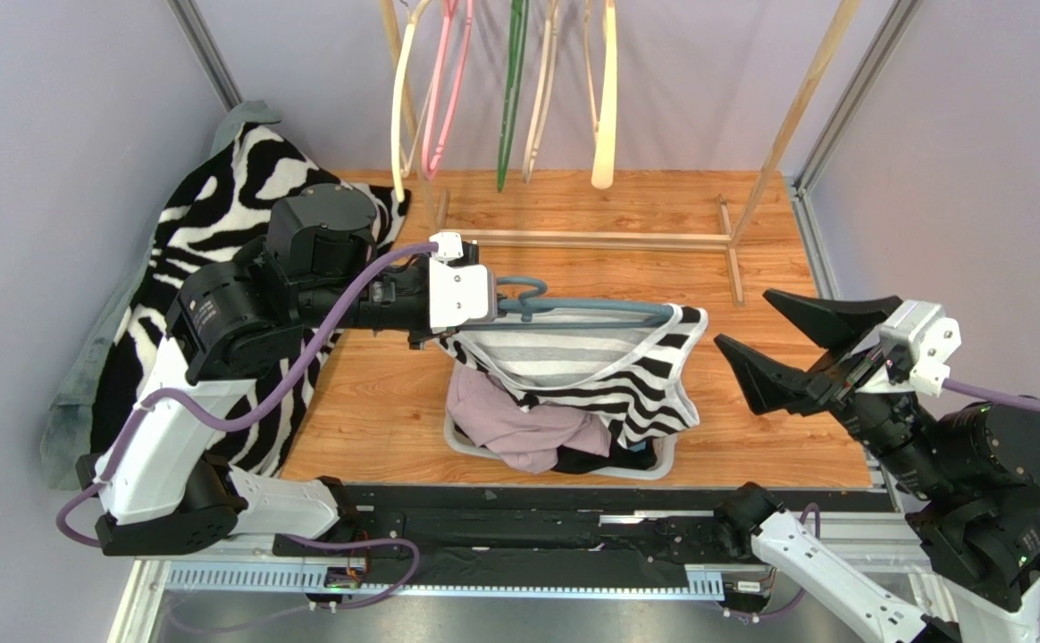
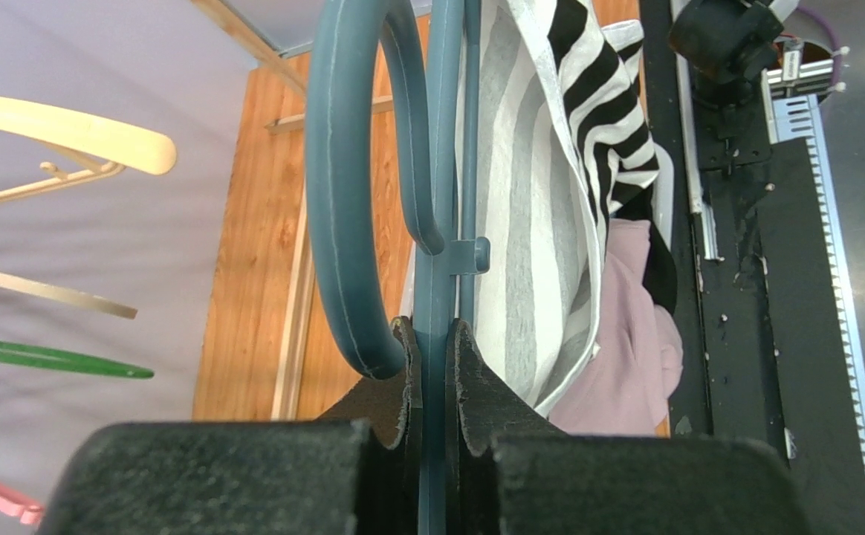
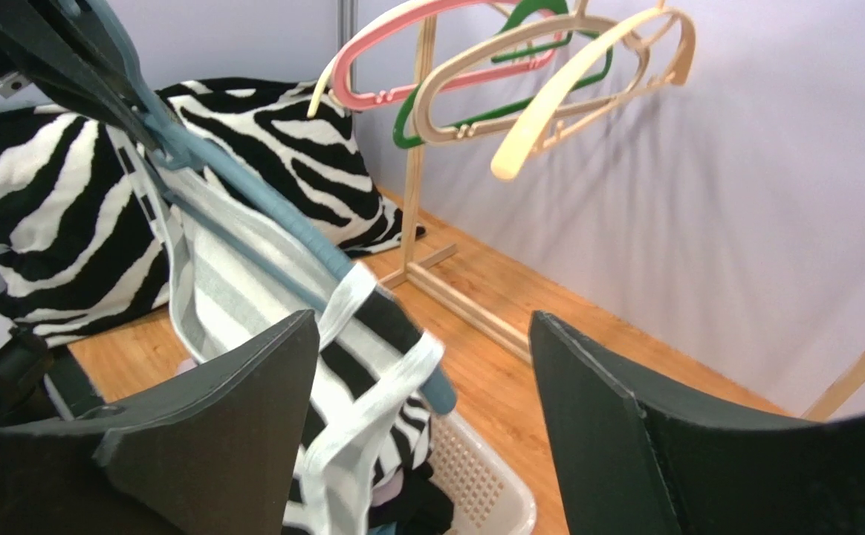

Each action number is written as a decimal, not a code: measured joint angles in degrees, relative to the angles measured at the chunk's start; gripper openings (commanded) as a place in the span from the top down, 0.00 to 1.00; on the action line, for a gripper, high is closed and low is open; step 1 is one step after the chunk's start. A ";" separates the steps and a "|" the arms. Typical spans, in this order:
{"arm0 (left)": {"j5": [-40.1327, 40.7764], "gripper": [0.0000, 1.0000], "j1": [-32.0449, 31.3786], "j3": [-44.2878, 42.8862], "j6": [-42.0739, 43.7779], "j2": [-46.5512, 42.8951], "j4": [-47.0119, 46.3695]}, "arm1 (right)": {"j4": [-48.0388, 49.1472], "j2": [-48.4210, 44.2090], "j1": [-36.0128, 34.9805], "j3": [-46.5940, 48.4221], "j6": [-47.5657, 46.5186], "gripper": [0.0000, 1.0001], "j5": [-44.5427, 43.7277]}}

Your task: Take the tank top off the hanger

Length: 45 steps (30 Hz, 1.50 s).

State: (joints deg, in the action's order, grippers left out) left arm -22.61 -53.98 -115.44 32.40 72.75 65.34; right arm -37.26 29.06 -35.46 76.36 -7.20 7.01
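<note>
A black-and-white striped tank top (image 1: 620, 369) hangs on a blue-grey hanger (image 1: 579, 308), held level above a white basket. My left gripper (image 1: 492, 298) is shut on the hanger's bar just left of the hook (image 2: 342, 167), pads pinching the bar in the left wrist view (image 2: 435, 334). The top's fabric (image 2: 593, 123) drapes to the right of that bar. My right gripper (image 1: 746, 322) stands open to the right of the garment, touching nothing. In the right wrist view its jaws (image 3: 424, 323) frame the hanger's end (image 3: 439, 392), where a white strap (image 3: 387, 368) is still looped over it.
The white basket (image 1: 664, 462) under the top holds pink (image 1: 526, 429) and dark clothes. A zebra-print cushion (image 1: 217, 201) lies at the left. A wooden rack (image 1: 593, 239) at the back carries several coloured hangers (image 1: 512, 81). Black rails run along the near edge.
</note>
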 measured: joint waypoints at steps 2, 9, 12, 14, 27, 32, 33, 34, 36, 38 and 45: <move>0.83 1.00 0.00 0.02 -0.15 0.00 -0.37 | 0.17 -2.03 0.00 -2.82 2.34 0.30 -0.50; 1.53 1.00 0.00 0.00 -0.24 0.17 -0.92 | 1.31 -5.86 0.00 -16.90 12.63 0.37 2.58; 1.53 1.00 0.00 0.00 -0.24 0.28 -0.92 | 1.99 -5.51 0.00 -19.21 15.47 0.41 3.61; 1.53 1.00 0.00 0.00 -0.24 0.28 -0.92 | 3.50 -4.76 0.00 -19.30 16.90 0.49 4.33; 1.55 1.00 0.00 0.02 -0.17 0.28 -0.90 | 8.33 -2.51 0.00 -16.33 21.18 1.00 5.33; 1.95 1.00 0.00 1.09 -0.09 -0.33 -0.90 | 4.50 -3.43 0.00 -11.63 21.22 1.00 -4.35; 1.99 1.00 0.02 1.31 -0.04 -0.50 -0.85 | 3.82 -3.65 0.00 -10.88 21.22 1.00 -7.15; 2.01 1.00 0.02 1.68 0.02 -0.83 -0.85 | 3.43 -3.85 0.00 -10.45 21.18 1.00 -9.84; 2.03 1.00 0.13 2.27 0.07 -1.62 -0.74 | 2.84 -4.00 0.00 -10.16 20.90 1.00 -15.98; 1.90 1.00 0.63 2.49 0.04 -2.58 -0.57 | 1.46 -3.54 0.00 -10.32 20.63 1.00 -20.44; 0.61 1.00 2.54 2.45 0.02 -5.62 -0.37 | -1.84 2.84 0.00 -12.66 19.98 1.00 -23.80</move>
State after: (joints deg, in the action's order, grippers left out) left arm -22.00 -51.44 -112.99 32.42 67.13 64.97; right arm -39.09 31.90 -35.46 63.70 12.78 -16.80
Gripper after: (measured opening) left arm 0.048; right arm 0.011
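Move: The strap on the right end of the blue-grey hanger lies about 5 cm left of the open right hand, some 3 cm ahead and 9 cm lower. The hanger's hook stands roughly 20 cm left of that hand, about 4 cm ahead and 3 cm lower; the clothes basket is far below, some 35 cm down, 10 cm ahead and 18 cm left. From the left hand, which already grips the hanger beside its hook, the strap is about 19 cm right, 2 cm forward and 6 cm lower. The right hand sinks about 11 cm while drifting left to the hanger's right end, its fingers tipping down some 20 degrees, then rises a little as they shut on the striped strap at the tip. Keeping that pinch, it pulls the strap to the right by some 8 cm and then forward and down past the tip, swinging clockwise about 30 degrees, while the left hand holds the hanger still at first and towards the end draws it about 3 cm left. ##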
